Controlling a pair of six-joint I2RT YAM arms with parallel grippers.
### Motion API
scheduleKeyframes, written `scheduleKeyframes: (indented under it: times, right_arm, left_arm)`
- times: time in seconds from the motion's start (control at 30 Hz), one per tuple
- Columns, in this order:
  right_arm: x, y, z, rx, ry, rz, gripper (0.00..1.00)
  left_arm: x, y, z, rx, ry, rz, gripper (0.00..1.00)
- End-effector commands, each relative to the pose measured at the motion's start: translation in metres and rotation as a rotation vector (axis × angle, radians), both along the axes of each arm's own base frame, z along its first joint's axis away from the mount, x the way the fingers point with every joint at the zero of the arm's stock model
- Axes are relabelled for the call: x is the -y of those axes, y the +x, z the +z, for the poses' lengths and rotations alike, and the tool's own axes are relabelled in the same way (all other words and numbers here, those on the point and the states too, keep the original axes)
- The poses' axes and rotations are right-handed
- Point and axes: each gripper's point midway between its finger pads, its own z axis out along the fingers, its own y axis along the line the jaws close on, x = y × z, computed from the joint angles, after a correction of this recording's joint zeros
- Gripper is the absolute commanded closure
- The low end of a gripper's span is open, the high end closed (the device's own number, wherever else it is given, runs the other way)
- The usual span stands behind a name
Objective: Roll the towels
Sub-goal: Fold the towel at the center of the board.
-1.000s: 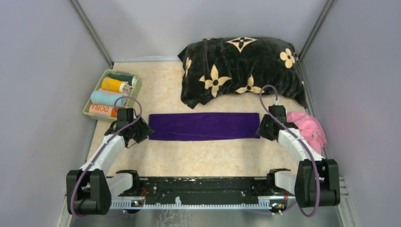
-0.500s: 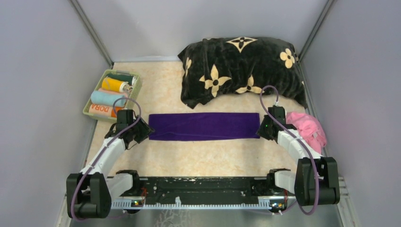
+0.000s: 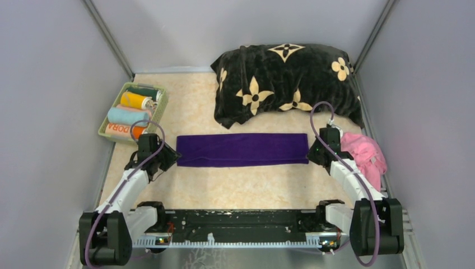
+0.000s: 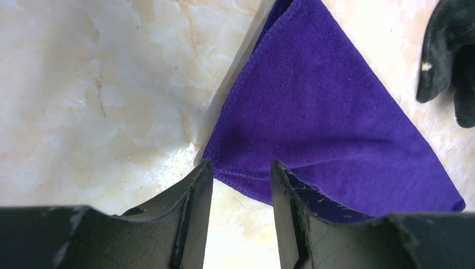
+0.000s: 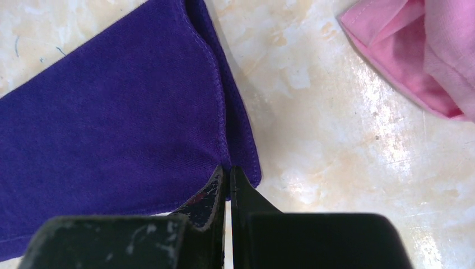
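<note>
A dark purple towel [image 3: 242,149] lies flat as a long folded strip across the middle of the table. My left gripper [image 3: 167,158] is at its left end. In the left wrist view, that gripper [image 4: 240,166] is open, its jaws straddling the near corner of the purple towel [image 4: 325,112]. My right gripper [image 3: 311,154] is at the right end. In the right wrist view, it [image 5: 227,170] is shut, pinching the near right corner of the purple towel [image 5: 112,112]. A crumpled pink towel [image 3: 365,155] [image 5: 425,50] lies just right of it.
A green basket [image 3: 102,133] at the left wall holds rolled towels: yellow [image 3: 133,100], light blue [image 3: 124,116], orange [image 3: 120,130] and dark green [image 3: 144,91]. The big black flowered cushion [image 3: 285,78] [image 4: 453,56] lies behind the strip. Grey walls close in both sides.
My right gripper has closed onto the purple towel's right corner. The left gripper has narrowed slightly and shifted a little toward the towel's left end.
</note>
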Motion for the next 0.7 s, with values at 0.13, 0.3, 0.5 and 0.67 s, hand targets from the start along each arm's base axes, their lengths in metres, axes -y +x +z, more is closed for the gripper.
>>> scheduleKeyframes:
  times: [0.13, 0.3, 0.5, 0.67]
  right_arm:
    - [0.002, 0.007, 0.002, 0.046, 0.006, -0.021, 1.0]
    - [0.001, 0.007, 0.0, 0.045, 0.009, -0.016, 1.0]
    - [0.002, 0.006, 0.0, 0.044, 0.005, -0.017, 1.0]
    - [0.008, 0.007, 0.005, 0.046, -0.024, -0.031, 1.0]
  left_arm:
    - [-0.003, 0.013, -0.006, -0.007, 0.001, 0.03, 0.55]
    - [-0.005, 0.011, -0.017, -0.027, 0.011, 0.04, 0.55]
    - [-0.005, 0.017, -0.019, -0.023, 0.011, 0.038, 0.65]
    - [-0.01, 0.019, -0.014, -0.025, 0.036, 0.045, 0.85]
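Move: The purple towel's near left corner lies just under my left fingertips, about 1 cm ahead and 3 cm below. From that hand the towel basket stands roughly 16 cm ahead and 16 cm to the left, and the black pillow's nearest corner some 11 cm ahead and 16 cm to the right. My right hand already pinches the towel's other near corner. From it the left corner is about 47 cm to the left, level ahead and 2 cm lower, and the pink cloth lies some 20 cm to the right. I lower my left hand about 2.5 cm onto the towel's near left corner, easing about 1 cm forward late in the descent, while its half-open fingers draw in around the edge until only a narrow gap is left. My right hand stays shut on its own corner and sinks about 1 cm early on, then holds there. ##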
